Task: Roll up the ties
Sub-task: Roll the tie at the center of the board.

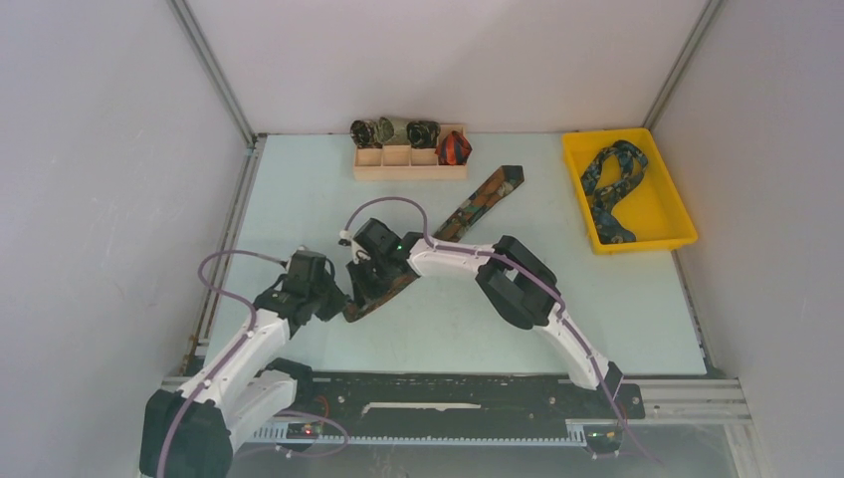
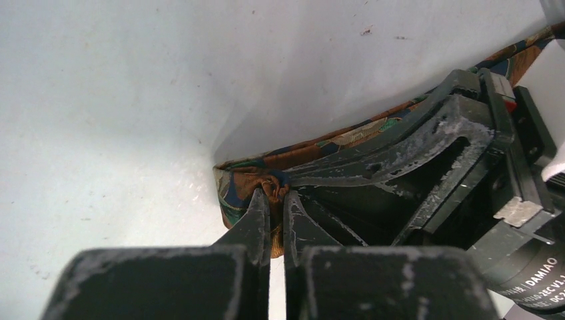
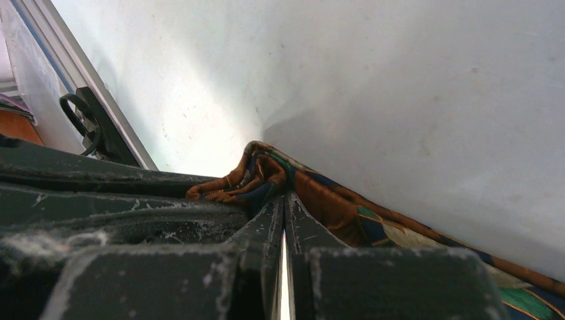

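A brown-orange-green tie (image 1: 485, 196) lies slantwise on the pale table, running from the wooden box down towards the arms. Its near end (image 2: 234, 190) is bunched up where both grippers meet. My left gripper (image 2: 273, 195) is shut on a fold of that end, and in the top view it sits at the tie's lower tip (image 1: 341, 302). My right gripper (image 3: 284, 198) is shut on the same tie (image 3: 333, 210) just beside it, reaching in from the right (image 1: 370, 289). A navy and teal tie (image 1: 609, 184) lies loose in the yellow tray.
A wooden box (image 1: 410, 171) at the back holds several rolled ties, one of them red-orange (image 1: 454, 149). The yellow tray (image 1: 677, 199) stands at the back right. Purple cables (image 1: 390, 202) loop off both arms. Walls close in left and right.
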Robot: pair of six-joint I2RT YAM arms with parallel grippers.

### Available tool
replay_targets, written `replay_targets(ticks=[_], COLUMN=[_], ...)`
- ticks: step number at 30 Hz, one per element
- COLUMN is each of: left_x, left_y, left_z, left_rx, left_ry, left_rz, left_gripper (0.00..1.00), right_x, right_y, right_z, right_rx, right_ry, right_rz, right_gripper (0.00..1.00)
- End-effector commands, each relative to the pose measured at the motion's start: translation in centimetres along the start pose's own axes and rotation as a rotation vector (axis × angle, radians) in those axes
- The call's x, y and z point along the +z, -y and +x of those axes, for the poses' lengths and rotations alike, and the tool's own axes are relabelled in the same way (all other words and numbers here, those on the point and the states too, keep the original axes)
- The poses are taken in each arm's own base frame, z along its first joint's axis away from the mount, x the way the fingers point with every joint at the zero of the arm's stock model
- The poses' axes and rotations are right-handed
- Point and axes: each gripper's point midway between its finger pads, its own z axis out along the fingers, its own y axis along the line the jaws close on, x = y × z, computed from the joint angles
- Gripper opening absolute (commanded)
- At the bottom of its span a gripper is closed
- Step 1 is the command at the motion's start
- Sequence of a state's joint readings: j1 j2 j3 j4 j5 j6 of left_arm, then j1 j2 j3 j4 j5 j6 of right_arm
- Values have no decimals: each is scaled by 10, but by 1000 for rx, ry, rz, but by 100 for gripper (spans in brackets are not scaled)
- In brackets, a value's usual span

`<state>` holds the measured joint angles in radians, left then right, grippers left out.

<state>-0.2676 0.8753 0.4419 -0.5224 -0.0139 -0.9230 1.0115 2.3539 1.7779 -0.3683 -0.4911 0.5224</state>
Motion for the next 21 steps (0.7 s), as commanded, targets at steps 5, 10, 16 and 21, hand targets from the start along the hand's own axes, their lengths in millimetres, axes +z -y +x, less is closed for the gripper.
replay_targets(ticks=[5,10,16,21], left_x=[7,13,22,25], left_y=[22,27,39,51], left_z=[-12,-12,-10,-6], left_rx=[49,65,72,89], left_ry=[9,-7,-27,-39], left_rz=[19,-7,-4,12], left_gripper=[0,0,17,48], right_x=[-54,-67,-70,-70], right_y=[12,25,29,31], right_z=[-29,-34,-33,-33], right_rx=[-2,32,44,49], right_ry=[109,134,138,139], right_rz=[34,35,27,21], right_gripper=[2,2,2,2])
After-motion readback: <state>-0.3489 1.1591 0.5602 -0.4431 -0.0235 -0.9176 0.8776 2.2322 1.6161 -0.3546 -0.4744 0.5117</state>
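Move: The small rolled fold is already pinched in the left fingertips. The flat strip it is being rolled onto lies about 3 cm ahead, 3 cm to the right and 2 cm below that hand; the tie's near end is some 2 cm to its left. The right hand's shut tips sit beside the fold, which lies about 1 cm back and 1 cm left of them; the same stretch of strip is 2 cm ahead and 2 cm right. Forward and to the right, the shut right fingertips travel about 8 cm along the line of the flat strip, rising slightly and turning a little clockwise, then stop. The left hand follows more slowly, some 3 to 4 cm the same way and about 1 cm down, carrying the fold, tipping slightly further down and finally opening its fingers nearly halfway to let go of it. ##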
